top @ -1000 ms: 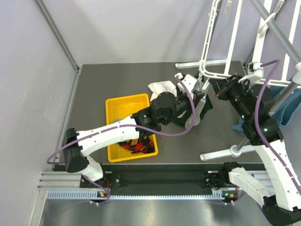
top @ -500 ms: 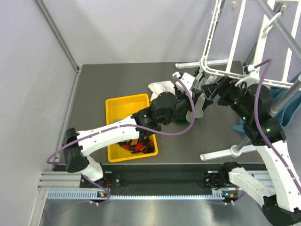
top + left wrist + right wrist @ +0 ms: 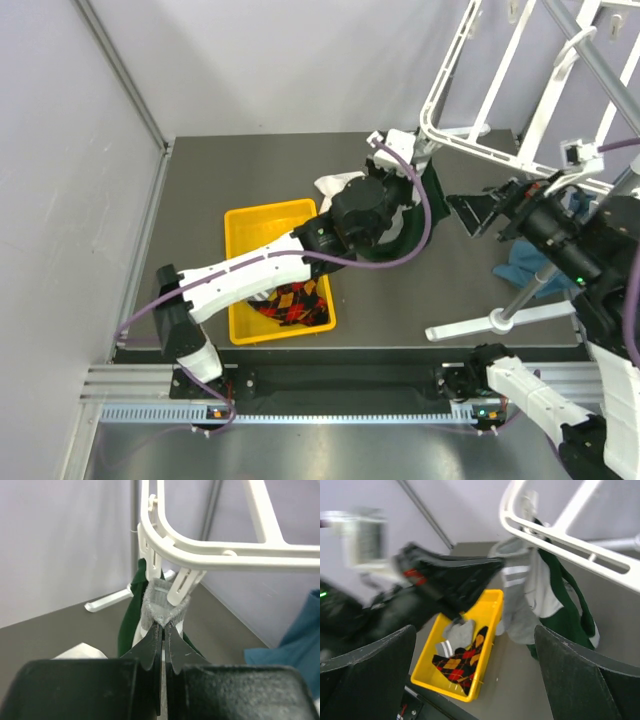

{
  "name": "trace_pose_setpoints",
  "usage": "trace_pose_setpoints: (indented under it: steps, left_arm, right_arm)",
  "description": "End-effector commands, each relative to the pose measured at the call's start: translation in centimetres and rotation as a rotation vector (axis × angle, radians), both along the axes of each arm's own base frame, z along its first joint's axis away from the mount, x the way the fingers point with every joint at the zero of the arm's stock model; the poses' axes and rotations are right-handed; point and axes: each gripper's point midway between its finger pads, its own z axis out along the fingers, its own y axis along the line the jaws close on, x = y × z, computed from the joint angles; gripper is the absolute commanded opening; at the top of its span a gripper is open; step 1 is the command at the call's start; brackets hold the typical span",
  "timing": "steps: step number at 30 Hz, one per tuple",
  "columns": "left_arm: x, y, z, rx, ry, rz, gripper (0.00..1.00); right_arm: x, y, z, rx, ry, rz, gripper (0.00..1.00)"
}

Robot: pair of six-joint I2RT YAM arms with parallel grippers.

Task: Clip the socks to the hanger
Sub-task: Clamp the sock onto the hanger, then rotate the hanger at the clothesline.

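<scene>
The white hanger [image 3: 225, 555] hangs tilted at the back right of the table [image 3: 470, 148]. My left gripper [image 3: 163, 626] is shut on the cuff of a light grey sock [image 3: 159, 600], which sits right under a dangling clip [image 3: 181, 582]. A green sock [image 3: 131, 610] hangs from the same corner. In the right wrist view the grey sock [image 3: 520, 610] droops from the frame [image 3: 555, 535]. My right gripper [image 3: 470, 213] stands open and empty to the right of that corner. An argyle sock [image 3: 462, 662] and a grey striped sock [image 3: 455, 632] lie in the yellow bin [image 3: 492, 605].
The yellow bin [image 3: 245, 220] sits left of centre under the left arm. A grey stand pole [image 3: 600, 70] with white feet [image 3: 490, 322] is at the right. A blue cloth [image 3: 525, 265] lies by the pole and a white cloth [image 3: 335, 185] behind the bin.
My right gripper has opened and pulled back to the right, away from the hanger's corner. The hanger has swung up and back. The left arm has reached further back, still gripping the grey sock.
</scene>
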Motion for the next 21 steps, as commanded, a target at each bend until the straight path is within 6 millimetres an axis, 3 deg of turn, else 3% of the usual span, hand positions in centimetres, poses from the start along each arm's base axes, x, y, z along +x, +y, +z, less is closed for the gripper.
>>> trace_pose_setpoints:
  steps: [1, 2, 4, 7, 10, 12, 17, 18, 19, 21]
  left_arm:
    - [4.2, 1.4, 1.9, -0.019, -0.037, 0.112, 0.0]
    - [4.8, 1.4, 2.6, -0.012, -0.038, 0.107, 0.0]
    - [7.3, 1.5, 1.4, -0.021, -0.001, 0.127, 0.0]
    - [10.3, 2.5, 1.5, -0.051, 0.031, 0.13, 0.0]
    - [12.0, 3.9, 2.6, -0.069, 0.026, 0.126, 0.09]
    - [12.3, 4.3, 3.1, -0.062, 0.024, 0.104, 0.22]
    - [12.1, 5.6, 4.9, -0.09, 0.021, 0.037, 0.45]
    - [11.7, 5.9, 5.8, -0.104, 0.011, 0.027, 0.54]
    - [11.1, 5.4, 5.0, -0.07, 0.034, -0.017, 0.57]
    - [9.9, 5.5, 5.8, -0.074, 0.037, -0.061, 0.63]
  right_arm:
    - [-3.1, 1.1, 4.0, -0.007, -0.115, 0.133, 1.0]
    - [-3.1, 1.4, 4.4, 0.0, -0.122, 0.149, 1.0]
    - [-3.8, 1.9, 5.9, 0.024, -0.152, 0.183, 1.0]
    - [-3.7, 2.0, 6.8, 0.042, -0.165, 0.186, 1.0]
    - [-3.5, 1.9, 7.5, 0.044, -0.174, 0.18, 1.0]
    - [-3.7, 1.8, 7.8, 0.043, -0.187, 0.175, 1.0]
    - [-2.9, 0.5, 7.0, 0.001, -0.179, 0.096, 1.0]
    - [-2.7, 0.3, 6.5, -0.012, -0.165, 0.08, 1.0]
    - [-2.5, -0.1, 6.4, -0.018, -0.161, 0.057, 1.0]
    - [-2.0, -0.3, 5.8, -0.04, -0.144, 0.04, 1.0]
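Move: My left fingers pinch the grey sock's cuff right at the hanger clip, which sits about 2 cm ahead, 3 cm to the right and 3 cm above my left hand. The hanger's corner curves roughly 7 cm above that hand, 2 cm ahead and 2 cm right; the green sock's clip is some 7 cm ahead, 4 cm right and 4 cm up. From my open right hand the grey sock's clip lies about 15 cm forward, 5 cm left, roughly level. With its fingers still shut, my left hand sweeps forward about 10 cm, drawing the clipped cuff along, then opens wide to let go while carrying on forward and curving left, past and away from the clip, ending some 14 cm forward and 5 cm left. My right hand, staying open, rises about 6 cm and backs off slightly from the hanger. ##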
